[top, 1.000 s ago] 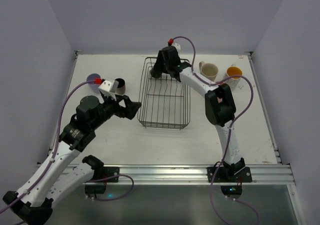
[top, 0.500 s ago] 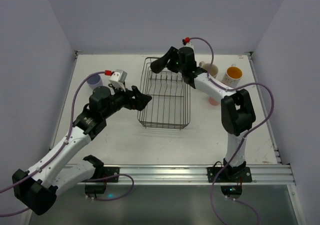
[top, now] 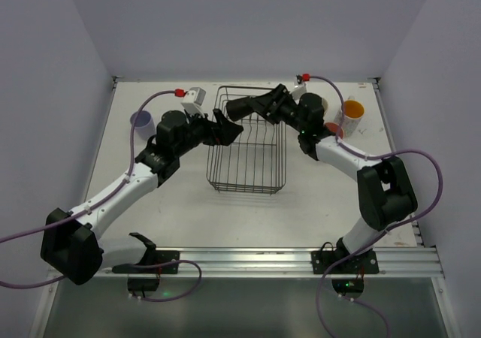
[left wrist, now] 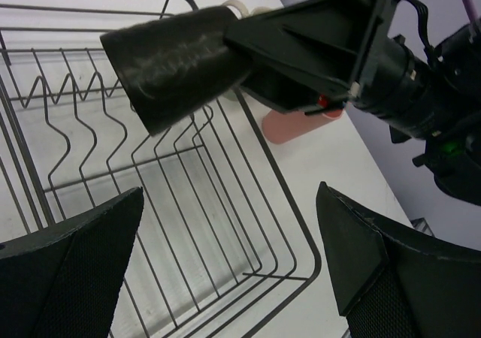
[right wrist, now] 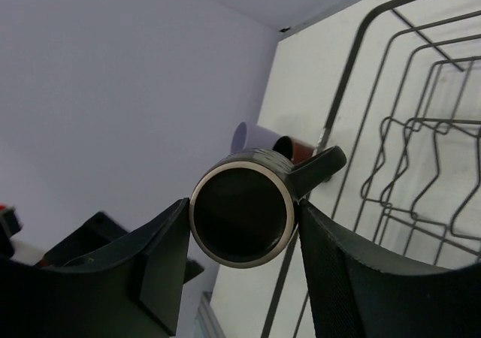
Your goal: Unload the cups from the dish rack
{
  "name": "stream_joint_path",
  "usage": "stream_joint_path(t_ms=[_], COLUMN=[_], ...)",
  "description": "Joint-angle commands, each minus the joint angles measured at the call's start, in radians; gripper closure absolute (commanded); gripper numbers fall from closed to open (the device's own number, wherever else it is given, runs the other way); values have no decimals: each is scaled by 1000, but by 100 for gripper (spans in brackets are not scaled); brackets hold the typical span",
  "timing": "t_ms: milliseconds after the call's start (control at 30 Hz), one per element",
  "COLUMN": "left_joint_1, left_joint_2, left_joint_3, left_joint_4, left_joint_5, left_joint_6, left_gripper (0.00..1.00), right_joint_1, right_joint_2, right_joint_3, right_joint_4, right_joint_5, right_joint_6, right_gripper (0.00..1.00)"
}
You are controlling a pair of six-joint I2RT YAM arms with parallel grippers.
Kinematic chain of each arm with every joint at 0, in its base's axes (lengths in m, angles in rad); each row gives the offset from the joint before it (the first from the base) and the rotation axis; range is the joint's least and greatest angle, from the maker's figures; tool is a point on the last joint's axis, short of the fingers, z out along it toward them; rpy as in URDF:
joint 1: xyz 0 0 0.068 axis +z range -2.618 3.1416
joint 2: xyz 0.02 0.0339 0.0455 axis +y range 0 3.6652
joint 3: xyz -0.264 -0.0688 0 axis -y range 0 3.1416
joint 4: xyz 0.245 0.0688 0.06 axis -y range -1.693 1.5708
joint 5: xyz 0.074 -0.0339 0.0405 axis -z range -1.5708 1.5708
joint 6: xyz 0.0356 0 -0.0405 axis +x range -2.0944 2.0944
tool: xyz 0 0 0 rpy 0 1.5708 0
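My right gripper (right wrist: 242, 229) is shut on the black mug (right wrist: 242, 218), one finger on each side, the mug's base facing the wrist camera. From above, the mug (top: 237, 110) hangs sideways over the far left part of the dish rack (top: 248, 174), held by the right gripper (top: 254, 107). My left gripper (top: 228, 128) stands open at the rack's left rim, just below the mug. In the left wrist view the mug (left wrist: 173, 64) is ahead of the open left gripper (left wrist: 233, 267), with the empty rack (left wrist: 150, 195) beneath.
A lavender tumbler (top: 140, 120) stands at the far left, and beside it a brown mug (right wrist: 291, 149). An orange-lined cup (top: 352, 113) and a pink cup (left wrist: 297, 126) stand right of the rack. A cream mug (top: 319, 100) shows partly behind the right arm.
The right arm has swung right and turned, bringing the black mug up over the rack's far end. The left arm has reached forward from the table's left to the rack's rim.
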Motion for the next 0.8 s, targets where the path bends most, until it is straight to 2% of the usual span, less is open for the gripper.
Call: stream_joint_path(t_ms=[0,233,300,500,567,600,667,700,767], left_joint_1=[9,9,9,9,9,9,9,9,9], left_joint_2=[36,38,23,17,24,26,15,9,-15], left_joint_3=[67,46,26,-5,-3,-3,-5,-6,-5], left_joint_4=[89,165,228,332,349,349,349,348,330], left_joint_5=[-35,-61,-43,-9,17,23,27,27,1], left_joint_6=[-15,-18,-18,-19,-23,-23,-24,-23,-12], left_gripper=[0,10,14,33,41,51,65,77,89], right_joint_1=[-1,0,3,32,41,51,60,61,66], right_joint_2=[-97,-77,-74,-56,-40,-34,-19,-14,-2], right_joint_3=[-45,-147,-157,-186,-186,-186,-189,-187,-186], right_joint_4=[278,554,574,633,654,657,663,665,677], right_joint_5=[-124,-208,-221,-246,-249,-247,-240,-241,-244], right_joint_6=[118,305,329,378,395,400,409,411,424], right_gripper=[67,67,67,66,66,66,66,66,64])
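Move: Between the two hands hangs the black cup, held by the right fingers: from the left hand it is about 8 cm ahead, 5 cm to the right and roughly level; from the right hand it sits some 4 cm left and 1 cm ahead. The dish rack's middle is 12 cm ahead, 5 cm right and 20 cm below the left hand. From the right hand, the white mug stands 14 cm ahead and 17 cm right, the coral cup 4 cm ahead and 23 cm right, both about 20 cm lower. Bringing the black cup to the left hand, the right arm draws back about 7 cm and rises 5 cm, its wrist rolling left side up and swinging counter-clockwise as its fingers keep the cup's base end. The left hand eases slightly forward, then climbs over 5 cm, tipping its wide-open fingers up and nearly shutting them on the wall at the cup's mouth, one finger inside and one outside. ##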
